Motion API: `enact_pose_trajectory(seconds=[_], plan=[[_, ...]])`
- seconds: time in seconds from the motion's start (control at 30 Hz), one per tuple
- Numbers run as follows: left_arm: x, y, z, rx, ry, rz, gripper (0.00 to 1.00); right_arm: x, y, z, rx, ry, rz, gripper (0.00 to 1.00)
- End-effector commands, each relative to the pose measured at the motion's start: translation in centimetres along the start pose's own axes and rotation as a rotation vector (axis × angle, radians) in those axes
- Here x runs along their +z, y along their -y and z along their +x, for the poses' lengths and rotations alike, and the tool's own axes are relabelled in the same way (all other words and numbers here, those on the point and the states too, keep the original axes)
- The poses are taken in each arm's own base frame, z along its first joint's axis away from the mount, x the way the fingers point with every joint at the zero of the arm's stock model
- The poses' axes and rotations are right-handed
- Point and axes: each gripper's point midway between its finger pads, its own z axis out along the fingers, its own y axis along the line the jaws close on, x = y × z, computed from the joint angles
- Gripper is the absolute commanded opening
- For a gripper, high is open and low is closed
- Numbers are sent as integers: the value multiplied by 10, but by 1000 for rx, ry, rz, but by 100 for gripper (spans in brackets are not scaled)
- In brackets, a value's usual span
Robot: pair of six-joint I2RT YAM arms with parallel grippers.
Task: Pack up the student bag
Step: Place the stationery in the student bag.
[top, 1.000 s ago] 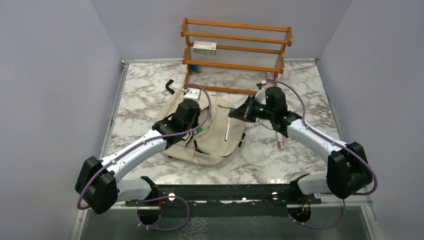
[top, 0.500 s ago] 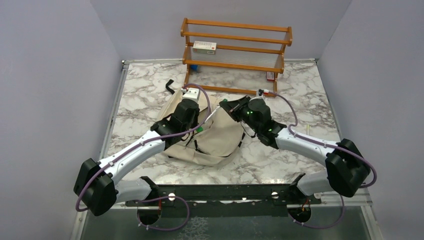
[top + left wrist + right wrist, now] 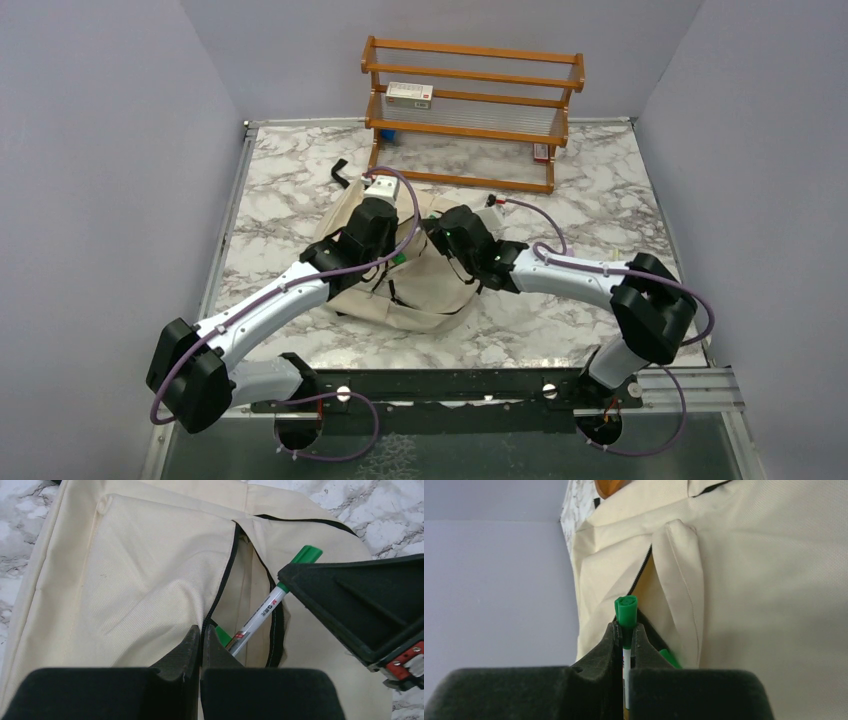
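The student bag (image 3: 432, 290), cream canvas with black zippers, lies flat in the middle of the table. My left gripper (image 3: 392, 252) is shut on the zipper edge of its front pocket (image 3: 201, 630) and holds the opening (image 3: 250, 595) apart. My right gripper (image 3: 432, 232) is shut on a white marker with a green cap (image 3: 626, 611). In the left wrist view the marker (image 3: 265, 607) slants down into the opening, its lower end inside, with the right gripper (image 3: 360, 605) just beside it. Another green item (image 3: 223, 636) lies in the pocket.
A wooden shelf rack (image 3: 470, 110) stands at the back with a small white and red box (image 3: 409, 94) on it and a small red item (image 3: 541, 152) by its right foot. A black strap (image 3: 340, 172) sticks out behind the bag. Walls enclose three sides.
My right arm has swung left across the bag, carrying the marker from the bag's right side to the pocket opening beside my left gripper. The left arm has held still.
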Motion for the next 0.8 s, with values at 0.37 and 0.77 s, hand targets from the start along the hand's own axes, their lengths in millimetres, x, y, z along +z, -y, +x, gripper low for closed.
enact_pose_trajectory(seconds=[0.37,0.77], plan=[[-9,11,-29,-52,83,55,0,20,2,76,-84,-259,-39,4],[-10,9,-27,-55,83,47,0,16,-8,74,-210,-268,-74,43]])
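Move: The right hand, holding the green marker by its cap end, has the student bag's opening about 5 cm to its left, 3 cm back and 4 cm below. Inside, the green highlighter lies some 6 cm left, 4 cm back and 6 cm below that hand; the zipper edge pinched by the left fingers is roughly 7 cm left, 3 cm back and level. From the left hand, the opening is about 2 cm right, straight ahead 0, and 4 cm below. The right fingers let go of the green marker inside the bag: the hand carries it about 7 cm left and first some 4 cm down into the opening, drawing slightly back and turning nearly 20 degrees counter-clockwise, then opens to under half as it finishes the leftward reach and rises a centimetre. The left hand stays put, still pinching the zipper edge. ##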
